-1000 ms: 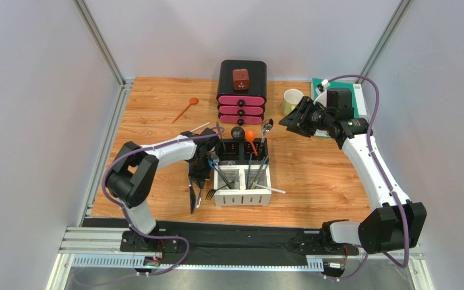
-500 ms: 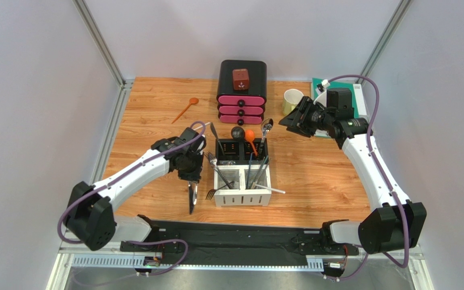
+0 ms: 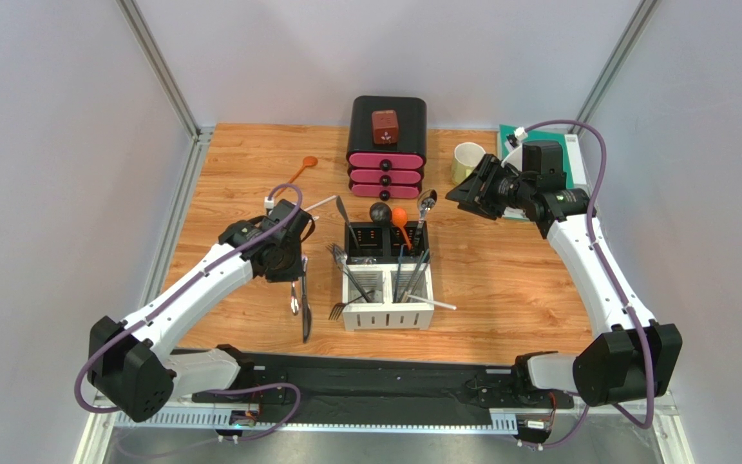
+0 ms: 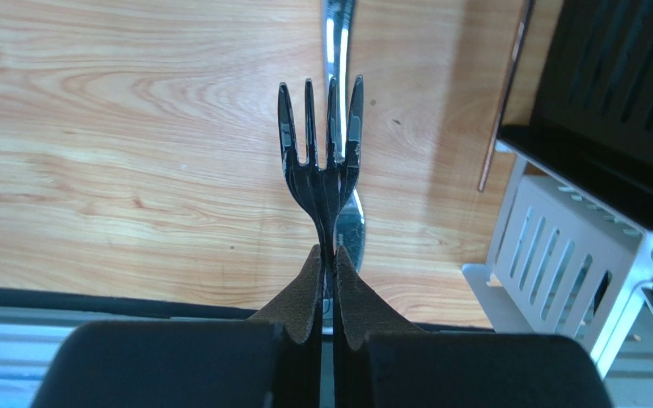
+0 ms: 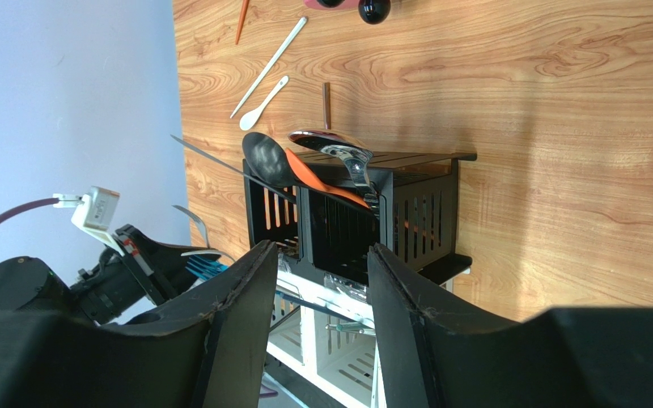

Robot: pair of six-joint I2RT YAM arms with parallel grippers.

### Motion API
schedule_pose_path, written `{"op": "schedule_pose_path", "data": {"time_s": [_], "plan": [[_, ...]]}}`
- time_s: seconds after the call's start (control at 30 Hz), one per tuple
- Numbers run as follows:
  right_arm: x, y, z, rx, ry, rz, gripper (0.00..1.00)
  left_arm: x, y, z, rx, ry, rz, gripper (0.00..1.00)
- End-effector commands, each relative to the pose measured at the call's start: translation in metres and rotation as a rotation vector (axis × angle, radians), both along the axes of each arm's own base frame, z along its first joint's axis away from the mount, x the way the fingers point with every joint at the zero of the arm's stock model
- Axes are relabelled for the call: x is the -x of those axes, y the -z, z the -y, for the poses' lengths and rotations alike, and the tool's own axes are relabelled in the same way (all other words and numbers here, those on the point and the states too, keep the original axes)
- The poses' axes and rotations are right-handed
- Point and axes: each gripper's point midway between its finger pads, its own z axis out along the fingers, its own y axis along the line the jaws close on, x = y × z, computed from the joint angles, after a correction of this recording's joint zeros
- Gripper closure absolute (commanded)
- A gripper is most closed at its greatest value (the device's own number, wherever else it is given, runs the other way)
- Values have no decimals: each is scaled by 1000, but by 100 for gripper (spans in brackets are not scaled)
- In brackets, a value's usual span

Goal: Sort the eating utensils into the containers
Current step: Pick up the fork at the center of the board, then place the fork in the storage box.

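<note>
My left gripper (image 4: 327, 251) is shut on the neck of a silver fork (image 4: 321, 161), whose tines point away over the wood. It hovers left of the caddy (image 3: 389, 311), which has white slotted compartments in front and black ones (image 5: 406, 212) behind. A silver utensil (image 4: 351, 228) lies on the table under the fork. Several utensils stand in the caddy, among them a black spoon (image 5: 263, 157), an orange spoon (image 5: 313, 178) and a silver spoon (image 5: 330, 143). My right gripper (image 3: 462, 193) hangs open and empty, back right of the caddy.
A black-and-pink drawer box (image 3: 386, 145) stands behind the caddy, with a pale mug (image 3: 467, 159) to its right. An orange spoon (image 3: 297, 174) and white utensils (image 5: 262, 102) lie on the wood at the back left. A dark knife (image 3: 304, 314) lies left of the caddy.
My left arm has swung out to the left, and its gripper has drawn back from the caddy's left side with the fork in it. The right arm has stayed still.
</note>
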Motion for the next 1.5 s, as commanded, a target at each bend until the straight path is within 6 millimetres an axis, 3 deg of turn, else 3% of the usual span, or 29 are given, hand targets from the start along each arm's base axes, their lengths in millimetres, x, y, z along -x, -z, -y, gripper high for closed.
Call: {"op": "schedule_pose_path", "data": {"time_s": [0.0, 0.23, 0.4, 0.5, 0.67, 0.8, 0.93, 1.27, 1.47], "plan": [[-1, -16, -1, -27, -2, 54, 51, -10, -25, -14, -27, -98, 64, 100], [-1, -16, -1, -27, -3, 51, 51, -19, -109, 16, 326, -176, 338, 100], [-4, -16, -3, -32, -11, 46, 51, -24, -161, 20, 412, -193, 487, 100], [-5, -14, -3, -33, -12, 41, 51, -26, -178, 35, 467, -155, 512, 100], [-4, -11, -4, -39, -12, 34, 51, -36, -156, 89, 517, -27, 511, 100], [-1, -5, -3, -35, -12, 22, 51, -33, -133, 134, 525, 90, 501, 100], [4, 1, -3, -37, -10, 4, 51, -37, -118, 153, 459, 121, 522, 100], [5, 1, -7, -44, -24, -5, 51, -27, -81, 170, 371, 162, 521, 100], [10, 9, -10, -41, -40, -24, 51, -18, -54, 167, 310, 151, 503, 100]]}}
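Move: My left hand already holds the fork, and the left half of the white container lies about 16 cm to its right, level with it forward and back, its middle some 6 cm lower. Fork heads lean out about 10 cm right and 5 cm ahead, roughly at hand height. The black container is 19 cm right, 8 ahead; the knife lies on the table 12 cm below, 1 right, 2 back. From my idle right hand the white half is 19 cm left, 12 back, 18 below. Keeping the fork pinched, I first lift my left hand about 16 cm almost straight up off the knife's spot, then swing it some 17 cm right over the leaning fork heads to the white container, sinking about 10 cm on the way. My wrist tips the fingers forward and to the right by some 35 degrees. ##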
